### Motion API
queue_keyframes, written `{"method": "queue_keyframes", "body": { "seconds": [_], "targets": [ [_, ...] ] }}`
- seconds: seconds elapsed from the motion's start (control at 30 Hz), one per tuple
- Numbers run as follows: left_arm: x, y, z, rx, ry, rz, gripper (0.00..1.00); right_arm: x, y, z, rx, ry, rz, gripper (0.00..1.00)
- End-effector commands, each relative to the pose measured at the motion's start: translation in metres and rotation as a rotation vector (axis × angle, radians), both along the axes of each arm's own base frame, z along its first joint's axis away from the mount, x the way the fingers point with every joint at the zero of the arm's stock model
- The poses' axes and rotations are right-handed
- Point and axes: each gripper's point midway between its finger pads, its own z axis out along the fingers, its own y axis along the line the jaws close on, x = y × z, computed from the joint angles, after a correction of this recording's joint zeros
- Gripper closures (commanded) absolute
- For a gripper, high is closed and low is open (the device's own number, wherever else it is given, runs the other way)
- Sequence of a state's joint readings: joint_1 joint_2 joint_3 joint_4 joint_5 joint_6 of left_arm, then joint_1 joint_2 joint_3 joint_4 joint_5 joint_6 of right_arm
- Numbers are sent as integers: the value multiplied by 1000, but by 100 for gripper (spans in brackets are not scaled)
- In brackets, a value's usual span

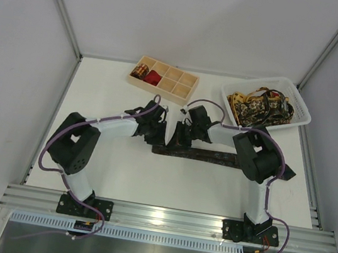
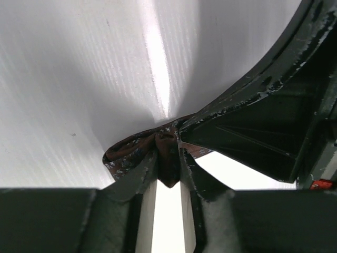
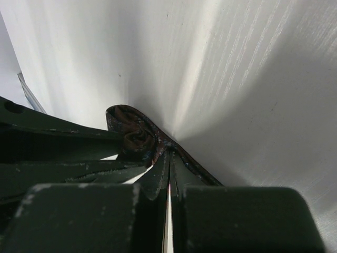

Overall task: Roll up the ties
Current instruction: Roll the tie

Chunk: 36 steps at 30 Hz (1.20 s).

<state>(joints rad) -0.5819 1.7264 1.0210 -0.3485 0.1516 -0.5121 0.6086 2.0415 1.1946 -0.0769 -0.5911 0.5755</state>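
A dark brown patterned tie [image 1: 221, 158] lies stretched across the table, from the middle out to the right. Its left end is bunched into a small fold [image 2: 131, 150] where both grippers meet. My left gripper [image 2: 169, 158] [image 1: 159, 138] has its fingers slightly parted, and the fold sits loosely between the tips. Directly opposite, my right gripper [image 3: 169, 153] [image 1: 178, 140] is pressed shut on the tie's edge beside the curled bunch [image 3: 137, 134]. The right gripper's dark finger [image 2: 253, 137] fills the right of the left wrist view.
A pale wooden compartment tray [image 1: 179, 77] stands at the back. It holds a small rolled coil [image 1: 141, 70] and a red roll [image 1: 152, 78]. At the back right, a white basket [image 1: 301, 111] holds a heap of gold-and-black ties [image 1: 258, 107].
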Motion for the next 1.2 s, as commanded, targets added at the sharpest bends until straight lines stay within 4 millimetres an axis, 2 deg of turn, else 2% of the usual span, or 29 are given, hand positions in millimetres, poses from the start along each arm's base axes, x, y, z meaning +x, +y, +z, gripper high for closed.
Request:
{"method": "queue_keyframes", "body": {
  "seconds": [0.0, 0.13, 0.3, 0.53, 0.7, 0.93, 1.03, 1.17],
  "targets": [
    [-12, -2, -15, 18, 31, -38, 71, -12, -9, -7, -50, 15, 15, 100],
    [-16, -1, -17, 16, 27, -49, 63, 1, -13, 7, -44, -12, 10, 100],
    [-18, -1, -18, 8, 19, -59, 59, 19, -9, 31, -24, -51, 24, 100],
    [-27, 2, -21, -12, -5, -74, 51, 31, -1, 47, 27, -70, 51, 100],
    [-34, 6, -24, -11, -16, -82, 47, 19, 15, 56, 143, -9, 121, 100],
    [-37, 5, -26, -15, -25, -92, 45, 5, 24, 54, 209, 50, 164, 100],
    [-37, 3, -26, -20, -31, -98, 45, -5, 26, 52, 232, 77, 181, 100],
    [-40, 4, -27, -20, -31, -99, 44, -13, 22, 37, 189, 91, 177, 100]
  ]
}}
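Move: The tie roll sits right at the left fingertips, about 1 cm ahead and 1 cm below; from the right hand it is some 2 cm left, 1 cm back and 1 cm down. The middle of the loose tie strip lies roughly 20 cm to the right of the right hand and 2 cm back. The compartment box stands about 23 cm ahead of the left hand and 4 cm to its left. The shut right hand rises about 4 cm, forward then back, while left fingers spread at the roll, easing right. ##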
